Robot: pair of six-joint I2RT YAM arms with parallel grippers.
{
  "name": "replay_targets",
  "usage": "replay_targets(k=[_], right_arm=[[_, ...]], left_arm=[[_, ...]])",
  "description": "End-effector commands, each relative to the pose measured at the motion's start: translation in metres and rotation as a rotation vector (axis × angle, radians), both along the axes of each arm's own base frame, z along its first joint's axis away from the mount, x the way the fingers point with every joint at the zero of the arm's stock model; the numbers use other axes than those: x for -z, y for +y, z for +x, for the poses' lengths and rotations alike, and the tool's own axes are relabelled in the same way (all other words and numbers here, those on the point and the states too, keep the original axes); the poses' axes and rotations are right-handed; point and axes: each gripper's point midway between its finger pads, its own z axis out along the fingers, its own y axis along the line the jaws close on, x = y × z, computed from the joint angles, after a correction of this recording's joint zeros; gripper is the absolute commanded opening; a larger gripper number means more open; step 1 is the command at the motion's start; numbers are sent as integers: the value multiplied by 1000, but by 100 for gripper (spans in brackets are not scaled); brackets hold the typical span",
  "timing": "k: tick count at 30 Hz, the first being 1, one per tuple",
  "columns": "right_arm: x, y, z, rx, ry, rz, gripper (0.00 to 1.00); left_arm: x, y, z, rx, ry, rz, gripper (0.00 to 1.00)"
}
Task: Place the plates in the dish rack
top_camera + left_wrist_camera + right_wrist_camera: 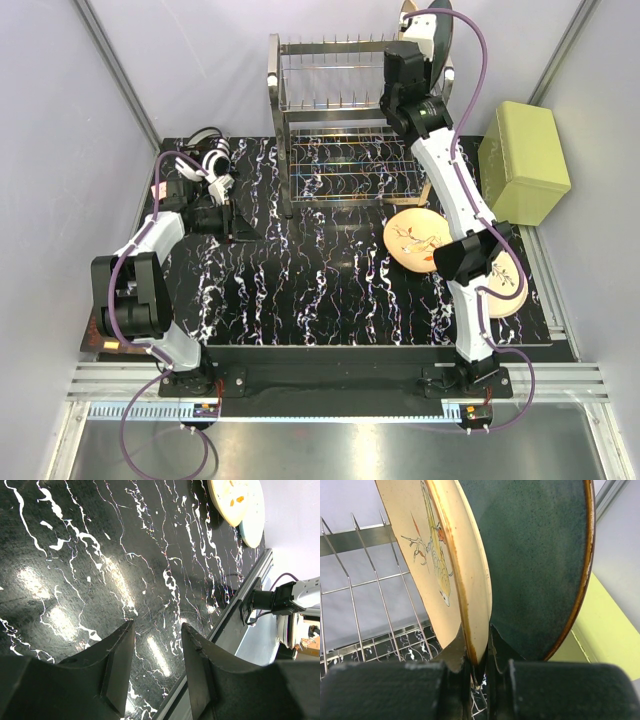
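My right gripper (477, 635) is shut on the lower rim of an orange-peach plate (445, 555) with a bird and branch marks, held upright on edge. A glossy teal plate (535, 565) stands just behind it. Both are at the right end of the dish rack (330, 100), where the right gripper (425, 35) is raised. Another orange-peach plate (415, 240) lies flat on the table, and a cream plate (503, 290) lies partly under the right arm. My left gripper (157, 625) is open and empty, low over the table's left side (232, 225).
An olive-green box (525, 160) stands right of the rack. The black marbled table (330, 290) ends at a metal rail (235, 605) on the near side. The rack's upright prongs (370, 595) stand left of the held plate.
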Motion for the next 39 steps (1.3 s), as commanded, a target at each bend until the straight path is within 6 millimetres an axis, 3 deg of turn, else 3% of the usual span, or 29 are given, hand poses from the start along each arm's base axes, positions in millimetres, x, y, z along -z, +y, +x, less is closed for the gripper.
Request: replay_targets(k=[1,2,7,10,14,18,22,24,28,31,34,35,36,37,38,39], right_arm=[[-51,-14,-5,32,-182,110,0],[-51,-13,-4,27,-180,109,0],[-51,-9,-2,-4,-172,93,29],[-57,-9,-5,-13,-179,94,38],[-61,-10,-8,-14,-183,90,41],[-78,-2,-17,-52,-207,85,45],[-105,25,-44,-142,-236,59,59],[-121,27,-64,-164,-250,43,69],[-132,24,-100,-182,-235,18,92],[-120,15,-126,-202,-176,-21,100],[-86,3,-152,-250,-71,-81,100],[-63,-3,-167,-276,-4,-115,100],[-48,-7,-175,-292,39,-131,100],[-31,-9,-183,-318,86,-143,100],[9,-6,-200,-409,196,-181,100],[29,-7,-208,-440,249,-188,100]], left_arm=[[-7,-1,5,10,-36,-21,46],[-7,-1,5,11,-35,-21,46],[-7,-2,5,-1,-13,-30,46],[-7,-2,4,-2,-6,-34,47],[-10,-3,5,2,-12,-38,47],[-13,-2,4,-1,-31,-27,47],[-21,3,7,-22,-85,22,48],[-32,8,10,-50,-144,68,50],[-53,15,12,-124,-216,121,54],[-65,0,-3,-170,-234,88,61],[-74,-33,-26,-213,-242,6,66],[-77,-54,-38,-189,-248,-22,69],[-82,-60,-40,-227,-301,-45,80],[-85,-71,-45,-253,-270,-91,83],[-91,-91,-49,-243,-304,-118,84],[-86,-103,-51,-238,-266,-132,84]])
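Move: The right hand still pinches the near, lower rim of a tan plate standing in the rack's upper tier; the plate's middle is about 4 cm ahead, 1 cm left and 4 cm above. The dark plate stands some 4 cm to the right of it and 1 cm farther out. On the table, about 41 cm below the right hand, another tan plate lies 19 cm back, level sideways; the green box's middle is 7 cm back, 25 cm right and 31 cm below. From the left hand the held plate is roughly 27 cm ahead, 42 cm right and 32 cm above. The right hand barely shifts while its fingers open and let go of the tan plate's rim, then eases up about 2 cm and pulls back fast towards the robot, some 18 cm in all, rising to nearly 9 cm before starting to sink, swinging left and then right as it turns about 15 degrees counter-clockwise with the fingers wide open. Late on, the empty left hand leaves its waiting place too, lifting about 6 cm, then heading back and right over the bare table while its fingers spread. ##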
